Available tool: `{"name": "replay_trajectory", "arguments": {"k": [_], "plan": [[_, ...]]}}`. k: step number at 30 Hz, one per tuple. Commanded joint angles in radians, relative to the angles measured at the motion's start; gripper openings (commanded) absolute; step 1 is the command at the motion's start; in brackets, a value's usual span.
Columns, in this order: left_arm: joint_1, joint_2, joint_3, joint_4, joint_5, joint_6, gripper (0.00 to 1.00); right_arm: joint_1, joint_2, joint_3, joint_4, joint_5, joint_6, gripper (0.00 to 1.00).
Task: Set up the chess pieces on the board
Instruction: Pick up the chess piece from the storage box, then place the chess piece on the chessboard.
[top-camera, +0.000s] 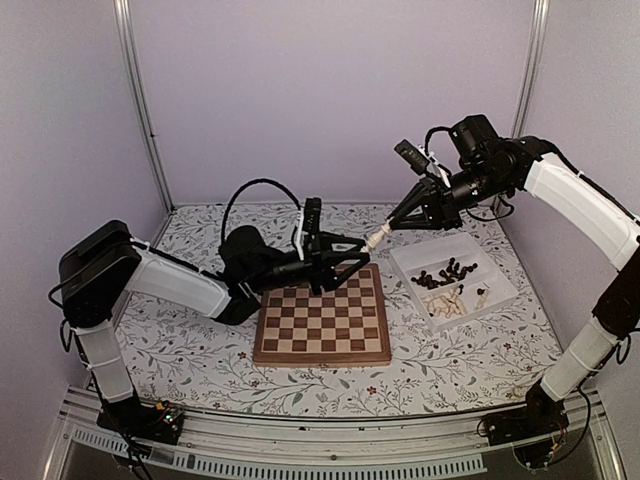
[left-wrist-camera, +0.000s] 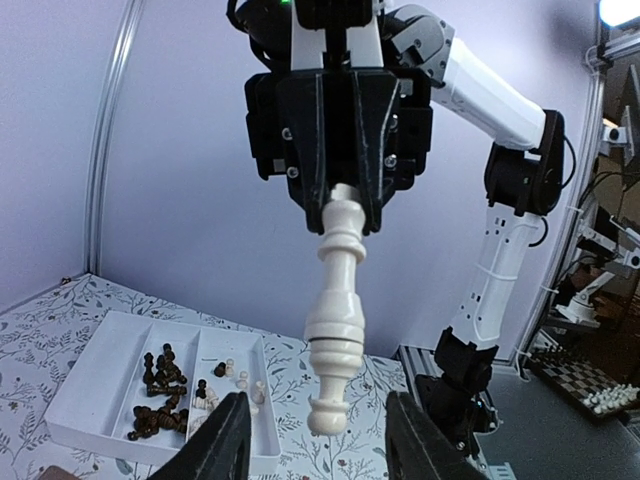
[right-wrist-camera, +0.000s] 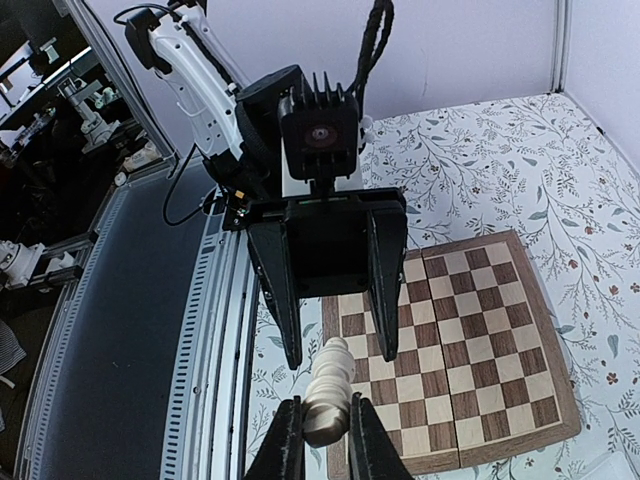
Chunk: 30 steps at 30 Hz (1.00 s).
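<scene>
A pale cream chess piece (top-camera: 376, 238) hangs in the air past the far right corner of the board (top-camera: 322, 322). My right gripper (top-camera: 388, 230) is shut on one end of it (right-wrist-camera: 330, 400). My left gripper (top-camera: 363, 260) faces it from the left, open. In the left wrist view the piece's free end (left-wrist-camera: 328, 412) sits between my left fingers (left-wrist-camera: 225, 445) with a gap on each side. The right wrist view shows the left gripper (right-wrist-camera: 338, 358) straddling the piece's tip above the board (right-wrist-camera: 470, 340). No pieces stand on the board.
A white partitioned tray (top-camera: 497, 272) lies right of the board, with dark pieces (top-camera: 446, 273) in one compartment and pale ones (top-camera: 452, 303) in another. The tray (left-wrist-camera: 120, 320) shows to the left of the held piece in the left wrist view. A flowered cloth (top-camera: 190, 360) covers the table.
</scene>
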Motion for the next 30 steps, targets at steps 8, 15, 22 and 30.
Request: {"name": "replay_trajectory", "arguments": {"k": [8,15,22,30], "plan": [[-0.017,0.026,0.055,-0.046,0.041,0.013,0.32,-0.002,0.013,-0.003,0.014,-0.021,-0.003,0.01],[-0.013,0.006,0.053,-0.079,0.039,0.012,0.16,-0.001,0.008,-0.003,0.017,0.003,-0.002,0.01],[0.022,-0.196,0.005,-0.428,-0.004,0.086,0.03,-0.002,0.007,0.036,0.039,0.103,0.015,0.00],[0.155,-0.408,0.103,-1.109,-0.213,0.190,0.01,0.048,0.032,0.034,0.058,0.293,0.013,0.00]]}}
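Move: The outer of two white chess pieces held end to end by the right hand lies about 2 cm to the left hand's right, 1 cm ahead and 1 cm above. The chessboard's middle is roughly 10 cm left of the left hand, 5 cm ahead; the storage box's is 20 cm right, 12 cm ahead, both some 25 cm below. From the right hand, the outer piece is about 4 cm left, 1 cm back, 2 cm below. Left closes on the outer white piece, pulling it about 5 cm left and up while right keeps hold. ##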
